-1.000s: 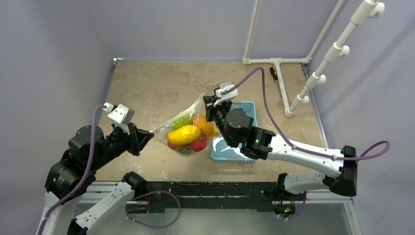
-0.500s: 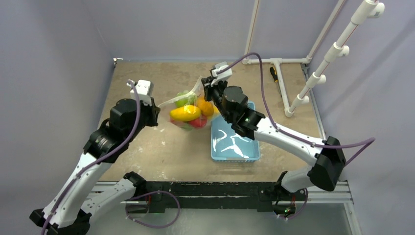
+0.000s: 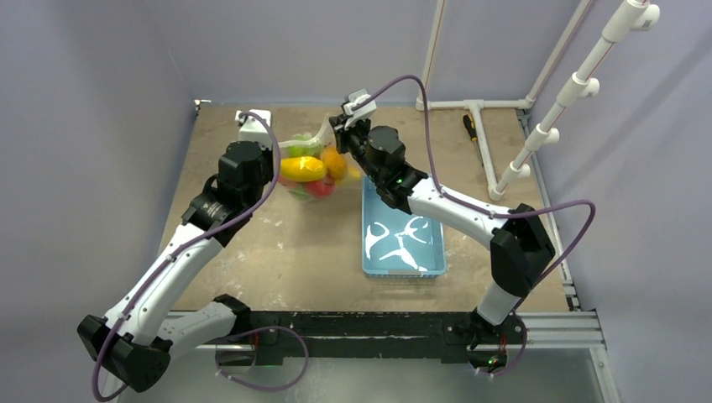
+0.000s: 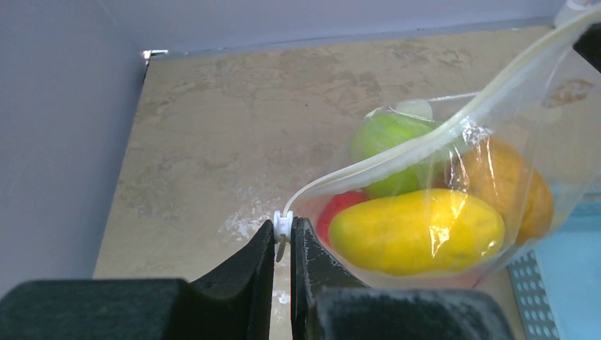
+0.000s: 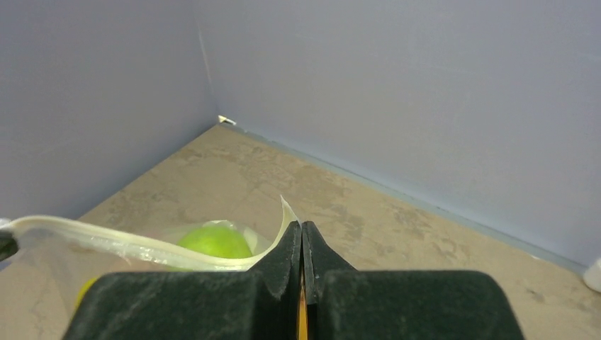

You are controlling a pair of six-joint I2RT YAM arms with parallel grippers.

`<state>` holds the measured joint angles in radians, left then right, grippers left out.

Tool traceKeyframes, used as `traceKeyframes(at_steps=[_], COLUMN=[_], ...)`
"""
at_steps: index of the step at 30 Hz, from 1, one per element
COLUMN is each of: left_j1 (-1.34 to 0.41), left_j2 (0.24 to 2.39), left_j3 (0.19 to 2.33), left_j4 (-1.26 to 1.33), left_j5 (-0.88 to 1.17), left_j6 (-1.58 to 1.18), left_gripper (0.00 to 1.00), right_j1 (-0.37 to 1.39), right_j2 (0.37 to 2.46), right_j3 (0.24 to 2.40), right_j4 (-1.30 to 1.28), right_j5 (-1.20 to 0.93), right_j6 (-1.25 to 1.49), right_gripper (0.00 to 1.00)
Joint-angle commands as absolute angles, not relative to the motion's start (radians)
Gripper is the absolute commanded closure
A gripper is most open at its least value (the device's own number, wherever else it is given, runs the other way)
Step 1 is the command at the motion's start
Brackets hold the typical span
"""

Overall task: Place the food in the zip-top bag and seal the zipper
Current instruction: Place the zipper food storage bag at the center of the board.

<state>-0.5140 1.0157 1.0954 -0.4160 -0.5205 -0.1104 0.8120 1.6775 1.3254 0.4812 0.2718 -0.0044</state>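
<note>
The zip-top bag hangs stretched between my two grippers over the far middle of the table. Inside it is the food: a yellow fruit, a green one, an orange one and a red one. My left gripper is shut on the white slider at the left end of the zipper. My right gripper is shut on the bag's right top corner. In the top view the left gripper is left of the bag and the right gripper is at its far right.
A light-blue basket stands right of the bag, under my right arm. A white pipe frame and a small dark tool lie at the back right. Walls close in at the left and far sides.
Both arms have carried the bag from near the table's front towards the far side, stretching out as they went. Both grippers stayed shut on it.
</note>
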Motion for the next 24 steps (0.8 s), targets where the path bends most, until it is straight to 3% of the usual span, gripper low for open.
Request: traceKeyframes(at_steps=[1, 16, 20, 24], left_j1=[-0.457, -0.448, -0.448, -0.448], left_j2=[1.010, 0.806, 0.765, 0.741], left_j3=[1.024, 0.782, 0.772, 0.779], left_j4=[-0.257, -0.453, -0.518, -0.553], left_j5=[-0.555, -0.331, -0.278, -0.208], left_j6=[-0.074, -0.340, -0.405, -0.458], left_gripper=[1.00, 1.00, 1.00, 0.83], right_j1=[0.811, 0.819, 0.824, 0.824], right_j2=[1.694, 1.604, 1.516, 1.433], right_j3=[1.344, 0.978, 0.897, 0.840], right_j4=[0.610, 0.691, 0.693, 0.671], right_j5=[0.134, -0.154, -0.145, -0.117], right_j6=[-0.008, 0.134, 0.150, 0.165], right_gripper=[1.00, 0.99, 0.84, 0.69])
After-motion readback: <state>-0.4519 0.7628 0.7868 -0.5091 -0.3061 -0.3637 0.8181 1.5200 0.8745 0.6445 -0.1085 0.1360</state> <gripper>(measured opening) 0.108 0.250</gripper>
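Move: Both hands still hold the open bag by its zipper ends. The board spot it is taken to lies about 9 cm right of the left hand, 2 cm back and 22 cm below. From the right hand, the spot is some 7 cm back, 6 cm left and 24 cm below, with the hanging food 3 cm back, 5 cm left and 12 cm below. The blue basket's middle is 15 cm back, 19 cm right and 21 cm below that hand. Down and back together, the two hands lower the bag to the board. The left sinks about 9 cm, then draws back, tipping and rolling slightly, still pinching the white zipper piece. The right drops nearly 12 cm while turning about 20 degrees counter-clockwise, then, still going back, rises slightly and opens its fingers about a quarter around the bag's corner. ##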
